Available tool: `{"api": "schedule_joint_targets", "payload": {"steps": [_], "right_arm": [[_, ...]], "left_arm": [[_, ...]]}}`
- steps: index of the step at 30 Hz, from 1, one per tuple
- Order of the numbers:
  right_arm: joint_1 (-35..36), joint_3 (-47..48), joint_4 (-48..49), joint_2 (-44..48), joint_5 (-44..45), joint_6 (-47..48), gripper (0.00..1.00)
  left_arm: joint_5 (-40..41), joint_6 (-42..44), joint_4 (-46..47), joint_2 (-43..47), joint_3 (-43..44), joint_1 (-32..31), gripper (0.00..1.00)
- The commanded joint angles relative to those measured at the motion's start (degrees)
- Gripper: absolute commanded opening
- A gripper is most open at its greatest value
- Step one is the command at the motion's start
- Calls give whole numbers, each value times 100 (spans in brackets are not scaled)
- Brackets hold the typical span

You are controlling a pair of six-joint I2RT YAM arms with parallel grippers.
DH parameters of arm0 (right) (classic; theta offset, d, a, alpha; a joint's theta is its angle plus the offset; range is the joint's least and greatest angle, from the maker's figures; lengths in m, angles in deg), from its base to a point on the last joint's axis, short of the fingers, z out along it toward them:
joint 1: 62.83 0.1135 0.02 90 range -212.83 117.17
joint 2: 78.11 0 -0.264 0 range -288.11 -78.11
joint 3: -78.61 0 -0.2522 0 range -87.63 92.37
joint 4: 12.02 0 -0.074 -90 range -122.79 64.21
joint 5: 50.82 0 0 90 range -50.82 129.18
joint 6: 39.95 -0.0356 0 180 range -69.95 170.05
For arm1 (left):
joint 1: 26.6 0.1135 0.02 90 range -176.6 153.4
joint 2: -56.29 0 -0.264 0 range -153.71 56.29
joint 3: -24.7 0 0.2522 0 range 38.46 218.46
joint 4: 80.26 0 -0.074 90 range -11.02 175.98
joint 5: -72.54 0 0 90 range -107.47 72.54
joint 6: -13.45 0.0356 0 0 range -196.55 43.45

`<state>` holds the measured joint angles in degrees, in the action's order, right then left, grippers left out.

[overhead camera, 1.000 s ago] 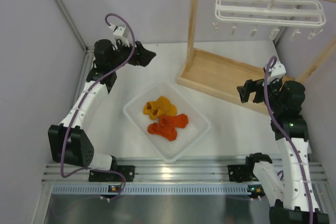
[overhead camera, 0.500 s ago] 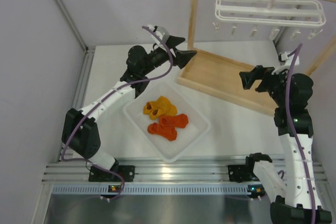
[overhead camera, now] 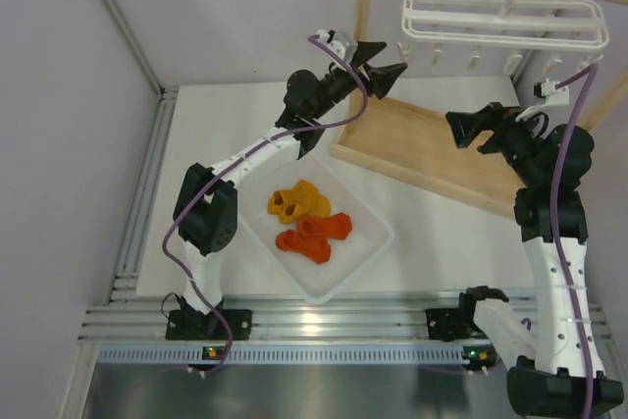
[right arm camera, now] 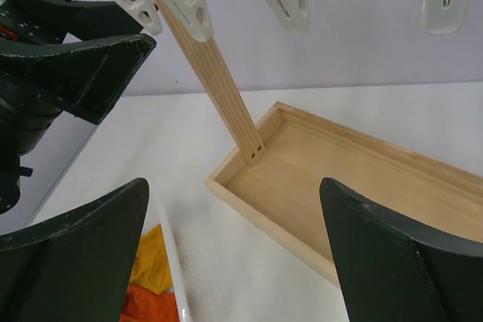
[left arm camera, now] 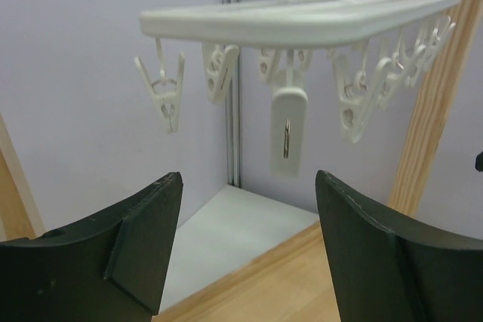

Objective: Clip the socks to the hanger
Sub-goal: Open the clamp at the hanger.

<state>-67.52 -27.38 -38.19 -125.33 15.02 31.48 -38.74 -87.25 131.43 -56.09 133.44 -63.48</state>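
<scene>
Two yellow-orange socks (overhead camera: 299, 201) and two red-orange socks (overhead camera: 316, 233) lie heaped in the white tray (overhead camera: 267, 244); the right wrist view catches them at its lower left (right arm camera: 153, 265). The white barred hanger (overhead camera: 505, 22) hangs by its hook from the wooden rod, with clips dangling below. My left gripper (overhead camera: 392, 58) is raised at the hanger's left end, open and holding nothing. In its wrist view the gripper (left arm camera: 249, 179) sits just below a hanging clip (left arm camera: 288, 130). My right gripper (overhead camera: 465, 130) hovers open and holding nothing over the rack's base, below the hanger (right arm camera: 232, 186).
The wooden rack has an upright post (overhead camera: 362, 36) and a shallow boxed base (overhead camera: 422, 149) at the back right. Grey walls close in on both sides and behind. The left gripper (right arm camera: 83, 65) shows at the top left of the right wrist view, beside the post (right arm camera: 219, 73).
My left arm swung from the far left across and up to the hanger's left end, its jaws narrowing a little. My right arm rose and shifted back toward the hanger.
</scene>
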Motion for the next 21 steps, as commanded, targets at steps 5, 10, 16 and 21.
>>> {"api": "schedule_joint_targets", "payload": {"steps": [5,10,16,21], "right_arm": [[20,505,713,-287,-106,-235,94],[73,672,915,-481,-53,-358,93],[266,822,1188,-744,-97,-385,93],[416,901,1600,-947,17,-428,91]], "left_arm": [[-43,-213,614,-399,855,-82,73],[-289,-213,614,-522,952,-91,67],[-254,-231,465,-654,1224,-100,56],[-263,-275,430,-628,1295,-100,47]]}}
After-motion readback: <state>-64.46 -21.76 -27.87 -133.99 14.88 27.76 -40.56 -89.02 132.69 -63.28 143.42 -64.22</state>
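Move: Just off the left hand's fingertips hangs the white clip at the hanger's left end, roughly 4 cm right, 2 cm ahead and 3 cm above the hand. The next near-side clip is some 6 cm farther right of it and 2 cm nearer the base; the middle of the hanger lies about 22 cm right of the left hand, 6 ahead and 8 up. From the right hand, that end clip is about 14 cm ahead, 13 left and 6 up. Easing the left hand about 2.5 cm rightward and slightly up brings its fingertips to either side of the end clip, while they narrow from about three-quarters to half open; whether a pad already touches can't be seen. The right hand, still empty and wide open, rises about 4 cm and goes forward nearly as far towards the hanger, drifting left late. ##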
